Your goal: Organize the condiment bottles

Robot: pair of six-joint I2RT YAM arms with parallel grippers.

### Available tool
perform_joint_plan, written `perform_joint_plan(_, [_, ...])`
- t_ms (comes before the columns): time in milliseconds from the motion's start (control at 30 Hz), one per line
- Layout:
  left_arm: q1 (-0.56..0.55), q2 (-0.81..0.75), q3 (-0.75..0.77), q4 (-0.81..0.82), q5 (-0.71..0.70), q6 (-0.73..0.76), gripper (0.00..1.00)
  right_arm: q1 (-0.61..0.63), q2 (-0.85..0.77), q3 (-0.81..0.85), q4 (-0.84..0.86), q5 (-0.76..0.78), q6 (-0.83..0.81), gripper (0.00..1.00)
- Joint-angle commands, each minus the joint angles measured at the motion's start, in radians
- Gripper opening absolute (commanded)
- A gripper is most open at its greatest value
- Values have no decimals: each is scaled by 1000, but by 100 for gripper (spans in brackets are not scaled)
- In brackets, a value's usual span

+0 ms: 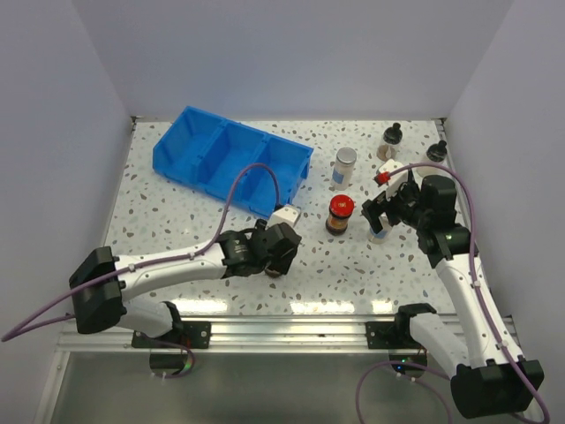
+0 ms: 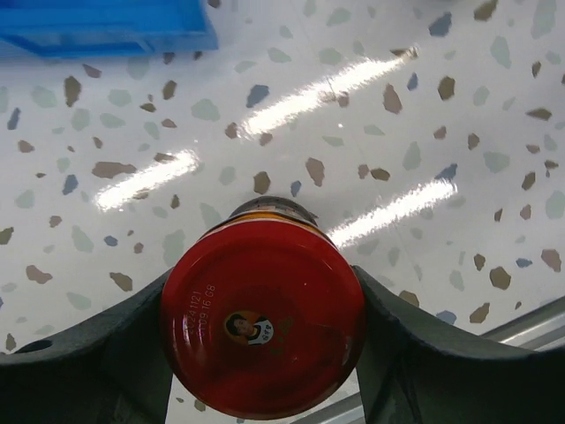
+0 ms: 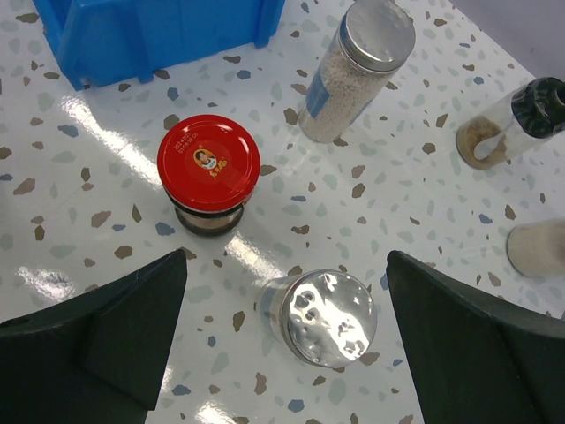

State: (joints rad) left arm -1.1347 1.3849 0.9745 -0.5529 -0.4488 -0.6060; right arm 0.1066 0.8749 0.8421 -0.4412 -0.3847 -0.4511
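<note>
My left gripper (image 1: 274, 262) (image 2: 263, 340) is shut on a red-capped jar (image 2: 263, 325), its fingers pressing the cap's two sides just above the table. A second red-capped jar (image 1: 340, 215) (image 3: 208, 163) stands upright mid-table. My right gripper (image 1: 381, 218) (image 3: 287, 283) hangs open over a silver-capped jar (image 3: 328, 318), one finger on each side and clear of it. Another silver-capped jar (image 1: 345, 167) (image 3: 357, 66) stands behind. Two small black-capped bottles (image 1: 392, 136) (image 1: 437, 150) sit at the back right; one (image 3: 516, 119) shows in the right wrist view.
A blue three-compartment bin (image 1: 231, 157) (image 2: 106, 26) (image 3: 150, 35) lies at the back left. White walls close in the table on three sides. A metal rail (image 1: 291, 329) runs along the near edge.
</note>
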Motion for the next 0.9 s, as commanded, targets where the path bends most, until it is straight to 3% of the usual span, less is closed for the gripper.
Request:
perform_joint_plan(0, [146, -131, 87, 66, 3, 116, 0, -1, -19, -3, 21, -8, -14, 99])
perform_joint_plan(133, [308, -167, 165, 58, 110, 219, 0, -1, -20, -5, 21, -3, -18, 99])
perform_joint_plan(267, [412, -139, 343, 27, 179, 296, 0, -1, -19, -5, 22, 1, -21, 98])
perform_joint_plan(367, [560, -87, 456, 13, 203, 339, 0, -1, -19, -6, 22, 1, -21, 99])
perform_joint_plan(600, [921, 113, 601, 174, 340, 253, 0, -1, -25, -8, 21, 7, -23, 98])
perform_joint_plan(867, [1059, 423, 907, 159, 303, 229, 0, -2, -30, -11, 21, 3, -26, 99])
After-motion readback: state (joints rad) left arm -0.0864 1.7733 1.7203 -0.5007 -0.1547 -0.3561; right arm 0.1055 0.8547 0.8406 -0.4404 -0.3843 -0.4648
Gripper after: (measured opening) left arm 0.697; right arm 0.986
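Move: The left hand already grips the red-capped bottle at its standing spot. The blue tray's left compartment, where it is headed, lies about 37 cm ahead and 26 cm to the left. The middle compartment is some 34 cm ahead and 15 cm left, the right one 30 cm ahead and 2 cm left; the other red-capped bottle stands 14 cm ahead, 15 cm right. From the right hand, the left compartment is roughly 27 cm ahead, 50 cm left. Forward and to the left in one fast, arching sweep, the left hand carries the bottle some 40 cm towards the tray's left compartment. It climbs nearly 20 cm on the way, then sinks about 5 cm while still advancing. The wrist swings counter-clockwise by nearly 40 degrees and tips somewhat upward; the fingers keep their grip. ##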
